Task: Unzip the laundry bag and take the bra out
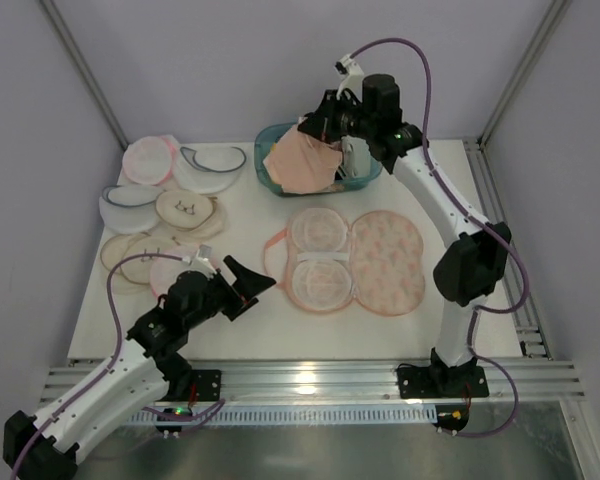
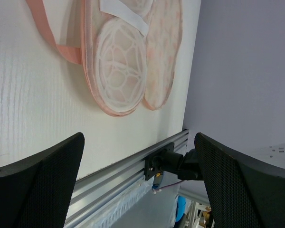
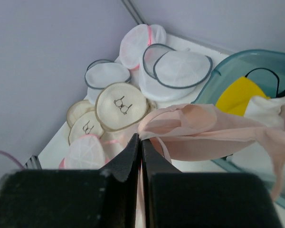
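Note:
The laundry bag [image 1: 355, 260] lies opened flat on the white table, its patterned lobes on the right and its mesh lining lobes on the left; the left wrist view shows its near end [image 2: 121, 66]. The pale pink bra [image 1: 302, 160] hangs over the teal basket [image 1: 365, 180] at the back. My right gripper [image 1: 315, 128] is shut on an edge of the bra [image 3: 204, 135], jaws pressed together on the fabric [image 3: 141, 140]. My left gripper [image 1: 242, 285] stands open above the table, left of the bag, with nothing between its fingers [image 2: 42, 175].
Round white, pink and cream mesh pouches [image 1: 170, 200] crowd the table's back left. The basket holds a yellow garment [image 3: 242, 95] and white items. An aluminium rail [image 1: 310, 380] runs along the near edge, and grey walls close in the sides.

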Controlling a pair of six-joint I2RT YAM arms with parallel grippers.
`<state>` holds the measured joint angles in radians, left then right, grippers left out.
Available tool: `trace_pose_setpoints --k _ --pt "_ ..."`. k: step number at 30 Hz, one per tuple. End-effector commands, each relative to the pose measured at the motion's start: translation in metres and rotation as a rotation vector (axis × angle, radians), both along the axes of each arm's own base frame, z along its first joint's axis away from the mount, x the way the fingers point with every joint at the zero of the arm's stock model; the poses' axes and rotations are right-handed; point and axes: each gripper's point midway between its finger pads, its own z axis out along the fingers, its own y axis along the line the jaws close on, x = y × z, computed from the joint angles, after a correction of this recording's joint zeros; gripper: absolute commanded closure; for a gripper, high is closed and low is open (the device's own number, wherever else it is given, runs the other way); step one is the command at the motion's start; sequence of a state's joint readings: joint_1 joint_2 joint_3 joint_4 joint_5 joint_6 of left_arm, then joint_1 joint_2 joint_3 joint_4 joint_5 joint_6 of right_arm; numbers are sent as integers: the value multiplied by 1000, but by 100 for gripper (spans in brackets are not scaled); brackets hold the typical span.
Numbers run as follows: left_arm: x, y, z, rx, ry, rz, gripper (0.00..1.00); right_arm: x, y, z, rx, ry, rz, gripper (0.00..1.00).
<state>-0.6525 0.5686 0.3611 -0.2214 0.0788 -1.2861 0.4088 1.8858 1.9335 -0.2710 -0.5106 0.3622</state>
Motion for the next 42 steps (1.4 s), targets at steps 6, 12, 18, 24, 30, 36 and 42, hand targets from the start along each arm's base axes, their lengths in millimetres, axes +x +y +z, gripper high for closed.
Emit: trace_pose_setpoints --k 6,12,18,24,30,36,42 --pt "-8 6 -3 -12 16 8 1 85 29 -38 28 -13 -28 96" --pt "-14 13 -6 -7 21 23 1 144 24 -72 37 -59 -205 96" --pt "-17 23 -10 -3 15 59 1 165 2 -124 -103 -35 -338 58" --pt "-18 23 -9 -12 14 57 1 141 -15 -87 -96 -129 -353 21" --pt "-18 22 -9 -7 17 54 1 113 -34 -11 -86 -246 -368 5" --pt "-18 22 -6 -10 5 50 1 76 -73 -13 -169 -159 -481 5" --pt "-17 21 -2 -17 -14 45 1 -2 -158 -99 -284 126 -814 6"
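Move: The blue basket, where the peach bra is bound, has its middle about 14 cm ahead of the right hand, 3 cm to its right and 28 cm below. The black-strapped heap in the basket lies roughly 18 cm ahead and 6 cm right, the grey-rimmed mesh bag 12 cm ahead and 28 cm left. The opened laundry bag is some 17 cm back and 12 cm right. From the left hand the basket is about 42 cm ahead, 16 cm right. The peach bra, still pinched in the right fingers, is carried forward some 15 cm and lowered about 19 cm into the left part of the basket, where the fingers open wide and let go. The empty hand then climbs clear, draws back and to the right, turning clockwise about 35 degrees in all. The empty left hand eases about 3 cm back and left. ##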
